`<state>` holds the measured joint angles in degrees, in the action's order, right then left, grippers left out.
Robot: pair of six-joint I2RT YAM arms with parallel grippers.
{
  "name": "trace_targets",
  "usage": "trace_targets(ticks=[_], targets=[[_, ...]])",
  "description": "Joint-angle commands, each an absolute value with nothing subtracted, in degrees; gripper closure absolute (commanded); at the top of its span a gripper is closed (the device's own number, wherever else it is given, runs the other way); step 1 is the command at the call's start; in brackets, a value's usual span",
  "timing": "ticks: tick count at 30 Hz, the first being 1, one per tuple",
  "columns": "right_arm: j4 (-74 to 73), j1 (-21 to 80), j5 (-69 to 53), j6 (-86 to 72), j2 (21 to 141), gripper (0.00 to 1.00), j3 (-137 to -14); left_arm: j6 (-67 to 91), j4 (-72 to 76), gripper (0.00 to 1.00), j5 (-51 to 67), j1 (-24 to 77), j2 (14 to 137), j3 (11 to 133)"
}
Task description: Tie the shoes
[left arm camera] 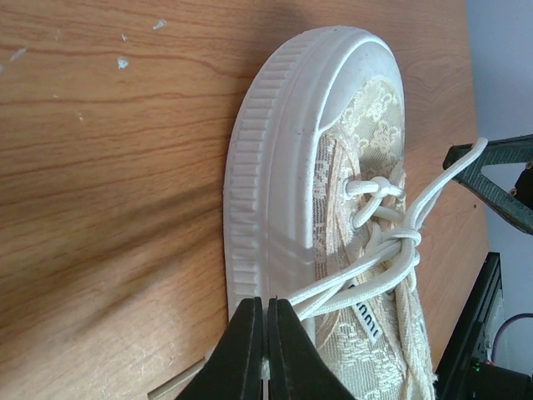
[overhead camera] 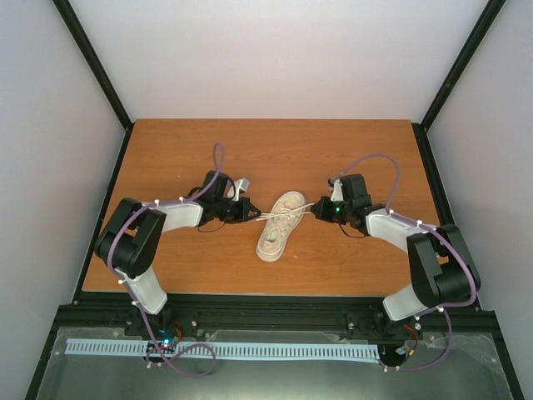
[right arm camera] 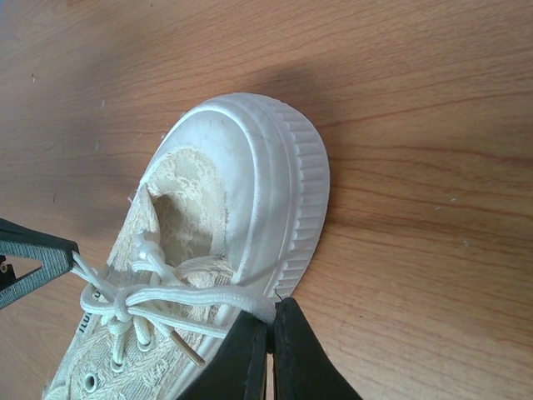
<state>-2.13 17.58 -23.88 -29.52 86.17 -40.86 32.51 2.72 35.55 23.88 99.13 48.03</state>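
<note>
The cream sneaker (overhead camera: 281, 225) lies on the wooden table (overhead camera: 191, 267) between the two arms, its toe pointing away from the bases. My left gripper (overhead camera: 252, 213) is shut on a loop of white lace (left arm camera: 350, 287) at the shoe's left side. My right gripper (overhead camera: 315, 213) is shut on another lace loop (right arm camera: 216, 297) at the right side. Both loops run taut to a knot (left arm camera: 401, 238) over the tongue, the same knot (right arm camera: 123, 305) showing in the right wrist view. In the left wrist view the gripper (left arm camera: 266, 305) pinches lace beside the rubber sole (left arm camera: 266, 167). The right gripper (right arm camera: 271, 322) does likewise by the toe cap (right arm camera: 250, 167).
A loose lace end with a tan tip (right arm camera: 187, 353) lies across the shoe's upper. Black frame posts (overhead camera: 100, 67) and pale walls close in the table on three sides. The table's near edge (overhead camera: 275, 293) runs just ahead of the arm bases.
</note>
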Motion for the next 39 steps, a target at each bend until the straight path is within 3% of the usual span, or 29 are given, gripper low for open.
trace_targets(ticks=[1, 11, 13, 15, 17, 21, 24, 31, 39], targets=[[-2.50, 15.78, -24.09, -26.27, 87.10, 0.97, -43.61, 30.65, 2.08, 0.99, 34.34, 22.06, 96.45, 47.91], [-2.67, 15.74, -27.57, -23.22, 95.61, 0.97, -52.26, 29.19, 2.40, 0.99, 37.77, 22.09, 97.29, 49.69], [-2.44, 15.77, -28.66, -23.27, 97.25, 0.92, -52.68, 29.04, 2.32, 0.96, 38.10, 22.10, 97.21, 49.68], [-2.08, 15.78, -28.76, -23.25, 97.42, 0.75, -52.46, 28.88, 2.27, 0.83, 37.87, 22.06, 96.49, 49.41], [-2.29, 15.79, -28.08, -22.78, 96.41, 0.54, -51.94, 28.63, 2.21, 0.63, 36.84, 22.07, 95.12, 48.83], [-3.94, 15.76, -25.16, -21.02, 92.56, 0.30, -51.01, 28.25, 2.67, 0.21, 32.44, 22.07, 90.92, 47.07], [-5.52, 15.53, -22.07, -19.28, 89.26, 0.16, -50.25, 28.07, 3.19, 0.08, 30.55, 22.08, 88.30, 46.47], [-7.45, 10.57, -19.51, -16.78, 82.24, 0.06, -48.97, 27.26, -0.14, 0.01, 21.08, 21.13, 81.60, 46.43], [-6.30, 0.94, -17.30, -17.14, 73.47, 0.00, -46.17, 26.53, -8.63, 0.00, 18.16, 7.26, 70.94, 48.77]])
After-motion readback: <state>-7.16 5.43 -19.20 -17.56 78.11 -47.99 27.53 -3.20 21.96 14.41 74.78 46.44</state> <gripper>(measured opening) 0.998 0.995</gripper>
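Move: My shut left fingers hold one lace loop and my shut right fingers the other, with the knot between them. The knot lies about 7 cm to the right of my left hand, level with it. From my right hand the knot is some 8 cm left, 1 cm back and 1 cm lower; the shoe's middle is about 10 cm left, 5 back and 4 below, and the shoe's far end roughly 7 left, 4 ahead and 4 below. I let go of both lace loops. My left hand eases up about 1 cm and opens wide, then rises and swings left, away from the shoe. My right hand first carries its loop some 4 cm forward towards the shoe's far end, dips, opens wide, then lifts about 8 cm and backs off to the right, tilting its fingertips up some 15 degrees. ##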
